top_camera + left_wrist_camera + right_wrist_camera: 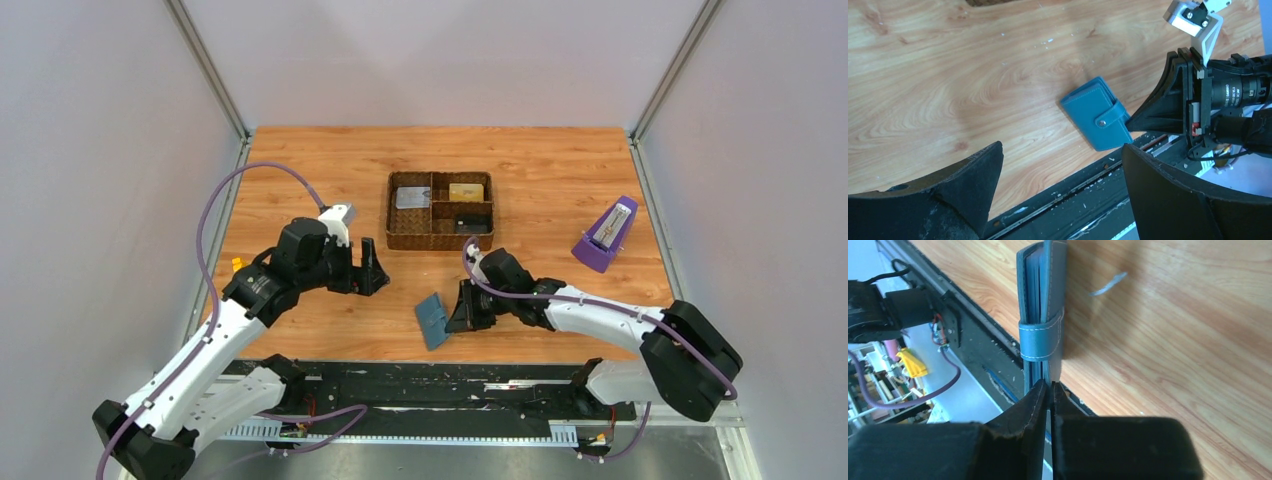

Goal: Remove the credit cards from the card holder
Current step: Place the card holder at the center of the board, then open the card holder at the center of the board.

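The card holder (432, 320) is a teal wallet, folded shut with its snap strap (1040, 340) across the edge. It stands tilted on one edge near the table's front. My right gripper (462, 310) is shut on the near edge of the card holder (1040, 295), fingertips (1037, 399) pinched tight. In the left wrist view the card holder (1096, 120) shows its outer face, with the right gripper (1133, 122) at its side. My left gripper (375, 270) hangs open to the left, holding nothing. A gold-yellow credit card (466, 191) lies in the tray.
A brown woven divided tray (438, 240) sits mid-table, with a grey flat item (412, 197) and a dark one (473, 225) in other compartments. A purple metronome (606, 235) stands at the right. A black rail (440, 385) runs along the near edge.
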### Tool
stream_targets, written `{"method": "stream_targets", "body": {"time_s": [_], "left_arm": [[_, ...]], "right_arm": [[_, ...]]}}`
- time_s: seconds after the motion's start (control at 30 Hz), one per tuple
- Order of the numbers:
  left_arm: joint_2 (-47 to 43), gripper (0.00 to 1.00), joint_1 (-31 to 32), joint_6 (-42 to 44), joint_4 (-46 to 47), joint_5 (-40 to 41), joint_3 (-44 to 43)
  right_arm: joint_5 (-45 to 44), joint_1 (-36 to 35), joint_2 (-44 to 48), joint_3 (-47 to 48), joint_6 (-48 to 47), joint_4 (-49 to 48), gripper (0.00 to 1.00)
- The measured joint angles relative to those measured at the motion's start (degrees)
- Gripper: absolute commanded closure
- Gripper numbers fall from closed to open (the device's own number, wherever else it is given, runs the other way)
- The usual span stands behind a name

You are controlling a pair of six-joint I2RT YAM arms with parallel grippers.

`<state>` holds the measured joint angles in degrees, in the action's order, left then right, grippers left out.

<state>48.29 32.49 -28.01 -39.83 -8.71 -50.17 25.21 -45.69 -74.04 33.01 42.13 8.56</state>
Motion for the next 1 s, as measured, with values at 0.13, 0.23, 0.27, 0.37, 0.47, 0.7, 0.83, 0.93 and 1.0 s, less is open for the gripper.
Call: {"method": "stream_targets", "body": {"time_s": [0.13,0.23,0.27,0.37,0.47,0.7,0.83,0.93,1.0], "left_arm": [[1.62,0.06,0.00,-0.44,1.14,-1.81,0.61],[2.93,0.07,0.00,-0.72,2.60,-3.45,0.94],[3.39,0.07,0.00,-0.87,3.06,-3.93,1.07],[4.37,0.07,0.00,-1.09,3.58,-4.72,1.29],[4.59,0.07,0.00,-1.07,3.63,-4.70,1.38],[0.83,0.05,0.00,0.02,0.79,-0.94,1.01],[-2.89,0.04,0.00,1.38,-2.58,2.80,-1.44],[-6.10,0.02,0.00,2.51,-4.04,5.66,-3.15],[-8.37,0.02,0.00,3.02,-4.61,7.39,-3.37]], "right_arm": [[-3.19,0.00,-0.90,-0.20,-0.24,0.66,0.80],[-5.88,0.00,-0.90,-0.15,-0.55,2.19,0.75],[-6.49,0.00,-0.87,-0.13,-0.59,2.69,0.74],[-9.44,0.00,-0.72,0.83,-0.57,6.01,0.72],[-12.52,-0.48,0.33,2.60,-0.11,9.55,0.72],[-20.90,-6.71,0.39,10.08,2.97,15.10,0.72],[-26.29,-10.67,-5.35,16.61,5.31,17.84,0.70],[-30.01,-13.18,-10.93,21.29,6.34,20.20,0.70],[-32.61,-14.62,-14.53,24.06,6.93,22.29,0.70]]}}
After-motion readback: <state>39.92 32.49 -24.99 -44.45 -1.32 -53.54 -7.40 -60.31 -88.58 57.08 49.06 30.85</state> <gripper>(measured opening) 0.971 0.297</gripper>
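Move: The right hand still pinches the tilted card holder near its right edge; the spot where it goes down on the board lies about 3 cm left, 2 cm ahead and 5 cm below that hand. The board's front edge runs some 6 cm straight back of the hand, and the wicker basket stands about 25 cm ahead and 2 cm left. From the idle left hand the spot is roughly 11 cm right, 6 cm back and 18 cm down. The right hand parts its fingers to about a third open, letting go of the card holder while it sinks some 2 cm and draws about 3 cm right, then rises and swings back left about 5 cm over the holder, easing down a little at the end; throughout it works about 3 cm forward, and the wrist tips some 30 degrees so the fingers point more steeply down. The empty left hand stays wide open and, after a small dip to the right, lifts and goes left, away from the holder. ##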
